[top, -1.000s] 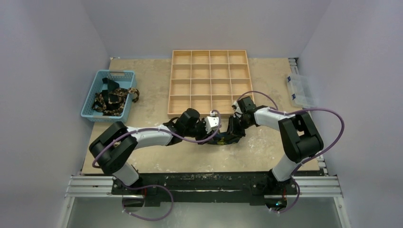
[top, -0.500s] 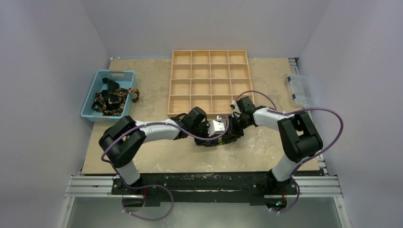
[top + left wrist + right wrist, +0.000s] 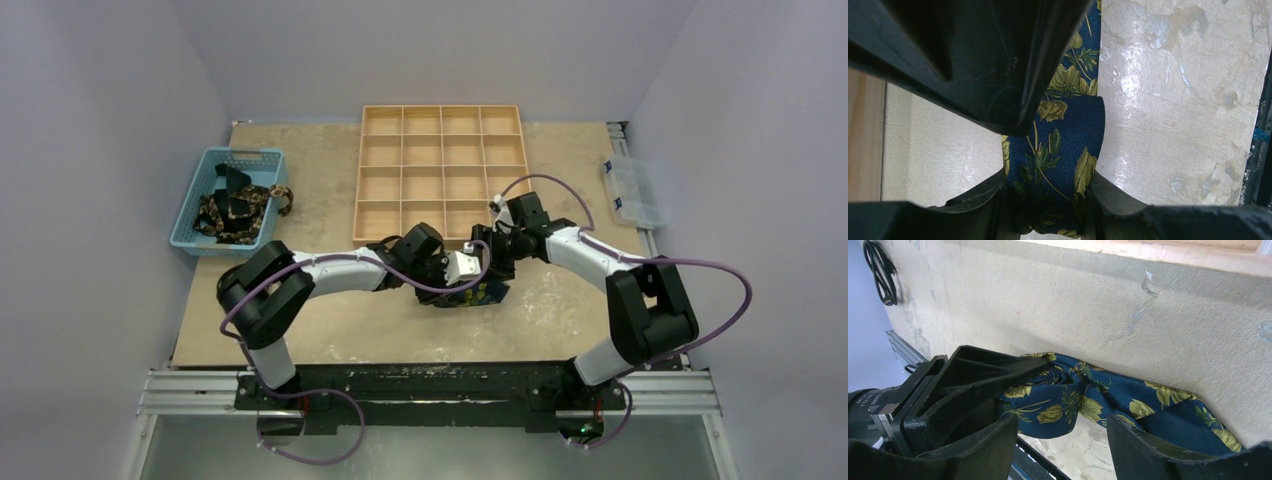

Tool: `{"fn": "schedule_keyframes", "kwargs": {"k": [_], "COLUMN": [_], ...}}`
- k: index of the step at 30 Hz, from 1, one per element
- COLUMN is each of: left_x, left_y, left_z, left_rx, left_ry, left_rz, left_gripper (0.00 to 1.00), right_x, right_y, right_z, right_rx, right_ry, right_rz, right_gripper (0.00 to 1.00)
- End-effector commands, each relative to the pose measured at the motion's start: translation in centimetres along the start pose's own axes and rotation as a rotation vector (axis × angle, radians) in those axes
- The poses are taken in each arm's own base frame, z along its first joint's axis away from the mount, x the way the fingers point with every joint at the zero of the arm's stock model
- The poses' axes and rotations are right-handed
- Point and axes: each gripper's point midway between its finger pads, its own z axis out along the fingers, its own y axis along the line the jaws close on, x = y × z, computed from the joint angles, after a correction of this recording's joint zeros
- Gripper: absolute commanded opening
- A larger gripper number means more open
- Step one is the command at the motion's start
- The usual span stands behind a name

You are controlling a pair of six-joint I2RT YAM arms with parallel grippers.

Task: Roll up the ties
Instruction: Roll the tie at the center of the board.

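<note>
A navy tie [image 3: 1058,150] with yellow-gold leaves is partly rolled, and my left gripper [image 3: 1048,197] is shut on the roll. In the top view this tie [image 3: 480,296] lies just in front of the wooden tray, with the left gripper [image 3: 462,272] over it. The right wrist view shows the roll [image 3: 1048,402] held in the left gripper's black fingers [image 3: 963,385], and the loose tail [image 3: 1173,410] runs off to the right. My right gripper [image 3: 1060,440] stands open just short of the roll, nothing between its fingers. More ties [image 3: 236,210] lie in the blue basket.
The wooden tray [image 3: 440,130] with its grid of compartments sits at the back centre, its front edge close behind both grippers. The blue basket [image 3: 200,235] stands at the left and a clear plastic box [image 3: 632,190] at the right edge. A thin black cable loop [image 3: 880,270] lies apart.
The right gripper has opened and let go of the tie, and its arm has swung outward to the right. The left arm has moved right with the roll held.
</note>
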Motion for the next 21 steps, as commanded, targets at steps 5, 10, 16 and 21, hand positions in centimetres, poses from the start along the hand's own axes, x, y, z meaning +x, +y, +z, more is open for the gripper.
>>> {"fn": "schedule_keyframes", "kwargs": {"k": [5,10,16,21], "left_x": [4.8,4.7,4.9,3.3], "left_y": [-1.4,-1.6,-1.2,-0.8], "left_z": [0.2,0.3,0.1,-0.3], "left_rx": [0.012,0.009,-0.017,-0.026], "left_ry": [0.156,0.133,0.096,-0.065], "left_rz": [-0.087,-0.103,-0.129,-0.138], "left_gripper": [0.18,0.18,0.22,0.40], "right_x": [1.7,1.7,3.2,4.5], "right_y": [3.7,3.6,1.2,-2.3], "right_z": [1.1,2.1,2.9,3.7], "right_rx": [-0.181,-0.209,-0.136,0.003], "right_ry": [0.063,0.055,0.088,0.116], "right_rz": [0.003,0.036,0.043,0.035], "right_gripper": [0.64,0.52,0.09,0.00]}}
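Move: The rolled part of the tie is already held in the left gripper, its middle about 1 cm right of that hand's point. From the open right gripper it lies some 5 cm left, 2 cm back and 4 cm lower. The tie's loose tail lies about 3 cm back, 2 cm right and 6 cm below the right hand. The wooden tray's middle is roughly 22 cm ahead of that hand and 8 cm left. Bring the right gripper about 3 cm left, 2 cm back and slightly down towards the roll, tipping its fingers some 10 degrees flatter. On reaching the roll's right side, shut the wide-open fingers to pinch the tie there. Hold the left gripper almost in place, keeping its pinch across the roll. ##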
